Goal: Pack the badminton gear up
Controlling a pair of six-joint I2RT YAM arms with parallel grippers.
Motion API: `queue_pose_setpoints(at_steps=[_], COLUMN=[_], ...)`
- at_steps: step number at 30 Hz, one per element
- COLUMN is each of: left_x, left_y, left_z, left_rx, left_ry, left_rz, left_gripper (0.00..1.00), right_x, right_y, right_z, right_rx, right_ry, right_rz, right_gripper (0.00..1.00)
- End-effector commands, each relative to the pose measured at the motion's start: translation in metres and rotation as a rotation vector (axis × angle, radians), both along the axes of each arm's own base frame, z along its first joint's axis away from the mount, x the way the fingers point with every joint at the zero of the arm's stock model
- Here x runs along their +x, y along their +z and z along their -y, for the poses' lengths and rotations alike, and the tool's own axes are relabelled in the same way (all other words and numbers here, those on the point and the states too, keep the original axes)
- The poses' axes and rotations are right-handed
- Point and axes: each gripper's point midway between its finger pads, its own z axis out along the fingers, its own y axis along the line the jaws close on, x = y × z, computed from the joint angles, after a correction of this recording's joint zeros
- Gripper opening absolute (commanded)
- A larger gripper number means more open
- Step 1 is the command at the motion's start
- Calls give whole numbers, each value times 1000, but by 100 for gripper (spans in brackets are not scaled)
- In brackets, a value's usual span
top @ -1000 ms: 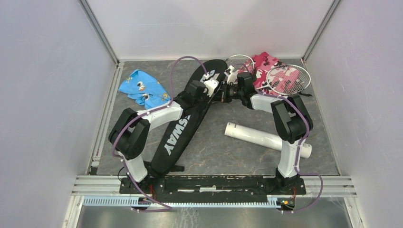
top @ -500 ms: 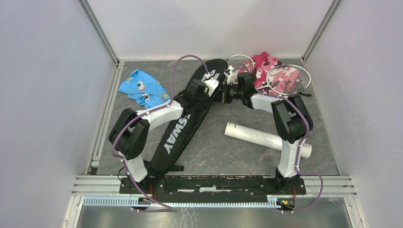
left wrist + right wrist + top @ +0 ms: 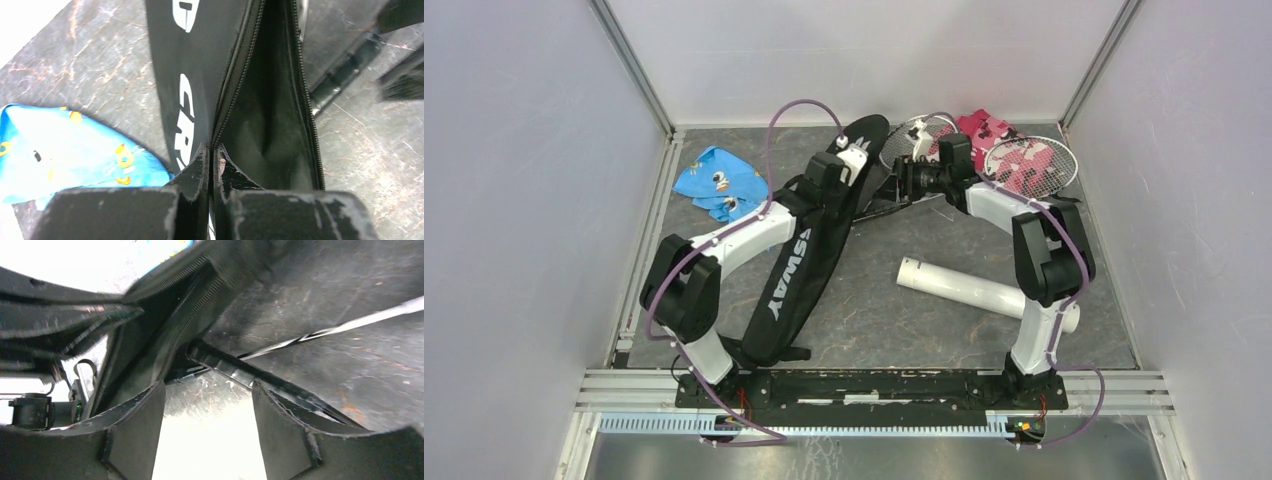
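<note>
The long black racket bag [image 3: 809,255] lies slanted on the floor, its far end raised. My left gripper [image 3: 862,170] is shut on the bag's zipper edge [image 3: 214,142], and the unzipped mouth [image 3: 270,115] gapes beside it. My right gripper [image 3: 903,182] is open just right of that mouth, nothing between its fingers [image 3: 150,410]. A racket's black handle [image 3: 235,367] and silver shaft [image 3: 350,325] lie on the floor just past them. Two racket heads [image 3: 921,135] [image 3: 1032,165] rest at the back. The white tube [image 3: 984,290] lies near the right arm. No shuttlecocks show.
A pink camouflage cloth [image 3: 984,132] lies under the rackets at the back right. A blue printed cloth [image 3: 724,185] sits at the back left, close to the bag. Grey walls and metal rails [image 3: 639,250] enclose the floor.
My left gripper shut on the bag's edge and pulled it up toward the back left, spreading the mouth. My right gripper has opened and shifted slightly back.
</note>
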Motion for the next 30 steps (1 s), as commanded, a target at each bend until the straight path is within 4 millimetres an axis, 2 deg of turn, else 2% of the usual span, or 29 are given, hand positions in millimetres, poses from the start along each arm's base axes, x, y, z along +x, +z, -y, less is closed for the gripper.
queue_pose_setpoints(at_steps=[1,4,8,12,17,20,22,30], left_x=[18,22,23,21,20,19,19,18], left_y=[62,72,81,79,74,74,75,79], left_z=[-18,-26,-28,-25,-22,-21,-20,-18], left_rx=[-131,-171,-187,-201,-211,-216,-222,-236], left_ry=[76,82,76,66,57,53,49,38], left_rz=[90,92,117,109,94,91,93,100], left_gripper=[2,2,2,2,2,2,2,2], right_x=[13,23,35,42,47,49,54,64], right_y=[35,29,9,-5,-20,-30,-34,-46], right_z=[33,68,118,149,170,171,187,194], right_rx=[-21,-50,-91,-80,-65,-57,-54,-29], right_ry=[-44,-162,-338,-460,-554,-576,-622,-665], right_rz=[131,125,85,55,19,-11,-18,-45], right_gripper=[71,73,71,69,68,69,69,69])
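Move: The nearer racket's shaft lies about 18 cm to the open right hand's right, some 4 cm ahead and 11 cm below. From that hand, the other racket's head is roughly 16 cm ahead and 12 cm right, and the camo cloth about 13 cm ahead and 37 cm right, both on the table. The left hand already pinches the bag's zipped edge; the shaft is about 30 cm to its right, level with it and 13 cm below. The open right hand swings about 19 cm right over the racket shaft, turning clockwise; left lifts the bag. ##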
